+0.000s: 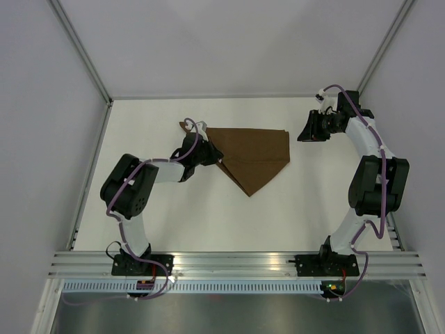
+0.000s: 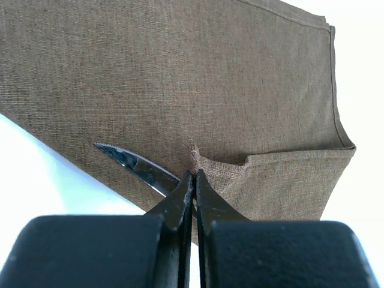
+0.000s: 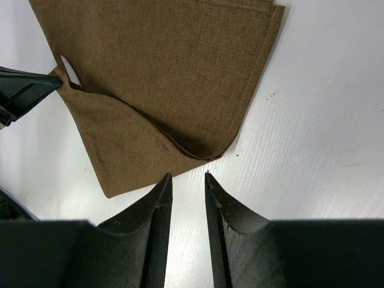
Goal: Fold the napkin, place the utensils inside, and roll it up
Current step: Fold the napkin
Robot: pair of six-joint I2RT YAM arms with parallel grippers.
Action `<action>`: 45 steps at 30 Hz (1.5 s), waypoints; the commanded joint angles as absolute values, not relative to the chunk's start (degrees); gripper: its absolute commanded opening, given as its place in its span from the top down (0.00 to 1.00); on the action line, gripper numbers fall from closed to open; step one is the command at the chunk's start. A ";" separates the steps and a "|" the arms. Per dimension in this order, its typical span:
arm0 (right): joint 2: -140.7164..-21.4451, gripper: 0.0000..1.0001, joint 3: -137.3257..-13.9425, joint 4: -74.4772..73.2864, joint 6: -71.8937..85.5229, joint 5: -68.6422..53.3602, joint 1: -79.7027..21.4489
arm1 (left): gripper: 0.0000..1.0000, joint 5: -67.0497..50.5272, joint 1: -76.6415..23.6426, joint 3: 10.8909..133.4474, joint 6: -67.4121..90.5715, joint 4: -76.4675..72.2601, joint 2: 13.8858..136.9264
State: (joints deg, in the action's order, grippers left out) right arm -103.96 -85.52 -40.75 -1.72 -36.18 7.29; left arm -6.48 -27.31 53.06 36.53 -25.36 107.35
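Observation:
The dark brown napkin [image 1: 254,156] lies folded on the white table, one flap doubled over toward the front. My left gripper [image 1: 214,153] [image 2: 194,174] is shut on a small pinched corner at the napkin's [image 2: 180,78] left edge. The knife's silver serrated blade [image 2: 129,163] lies on the cloth just left of the fingers, and its handle is hidden behind them. From the right wrist, the blade tip [image 3: 70,70] pokes out beside the pinched corner. My right gripper [image 1: 307,131] [image 3: 187,175] hovers open with nothing in it, just off the napkin's [image 3: 162,66] right edge.
Bare white tabletop [image 1: 174,223] surrounds the cloth. Grey walls [image 1: 229,42] close the back and sides, and an aluminium rail [image 1: 236,263] runs along the near edge by the arm bases.

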 commanded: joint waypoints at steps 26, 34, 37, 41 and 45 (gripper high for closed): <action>-103.10 0.66 -85.17 -40.61 -2.81 -36.74 6.94 | 0.57 -6.07 -23.65 54.23 37.35 -26.38 103.54; -102.92 0.66 -85.17 -40.61 -2.64 -37.00 6.94 | 0.52 2.28 -18.30 56.94 37.79 -18.47 100.28; -102.57 0.66 -85.17 -40.61 -2.64 -37.18 6.94 | 0.50 1.58 -15.21 59.92 39.37 -15.92 102.12; -102.57 0.66 -85.43 -40.52 -2.64 -37.26 6.94 | 0.48 -1.30 -10.55 64.85 40.25 -13.36 106.86; -102.83 0.66 -85.61 -40.52 -2.81 -37.27 6.94 | 0.46 -6.06 -6.42 67.41 43.06 -14.50 110.91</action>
State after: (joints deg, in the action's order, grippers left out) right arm -103.96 -85.52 -40.97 -2.35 -36.21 7.22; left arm -1.91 -8.54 64.93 38.94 -15.86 107.83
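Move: The left hand still pinches the folded-over napkin corner, about 3 cm above the table. The napkin's far-left corner, where it heads next, lies roughly 15 cm ahead and 15 cm to its left. The knife's middle, mostly under the flap, is some 4 cm back and 3 cm to its right; the napkin's far-right corner is about 12 cm ahead and 25 cm right. From the idle right hand, the far-left corner is about 13 cm ahead, 44 cm left and 12 cm down. The left hand creeps barely a centimetre forward-left and dips slightly as its shut fingers part to nearly half open, letting go of the flap corner over the knife. It then lifts some 6 cm clear and sweeps quickly left and forward, about 15 cm by 10 cm, towards the napkin's far-left corner, turning some 25 degrees counter-clockwise and stopping short of the corner, fingers open, without touching it. ##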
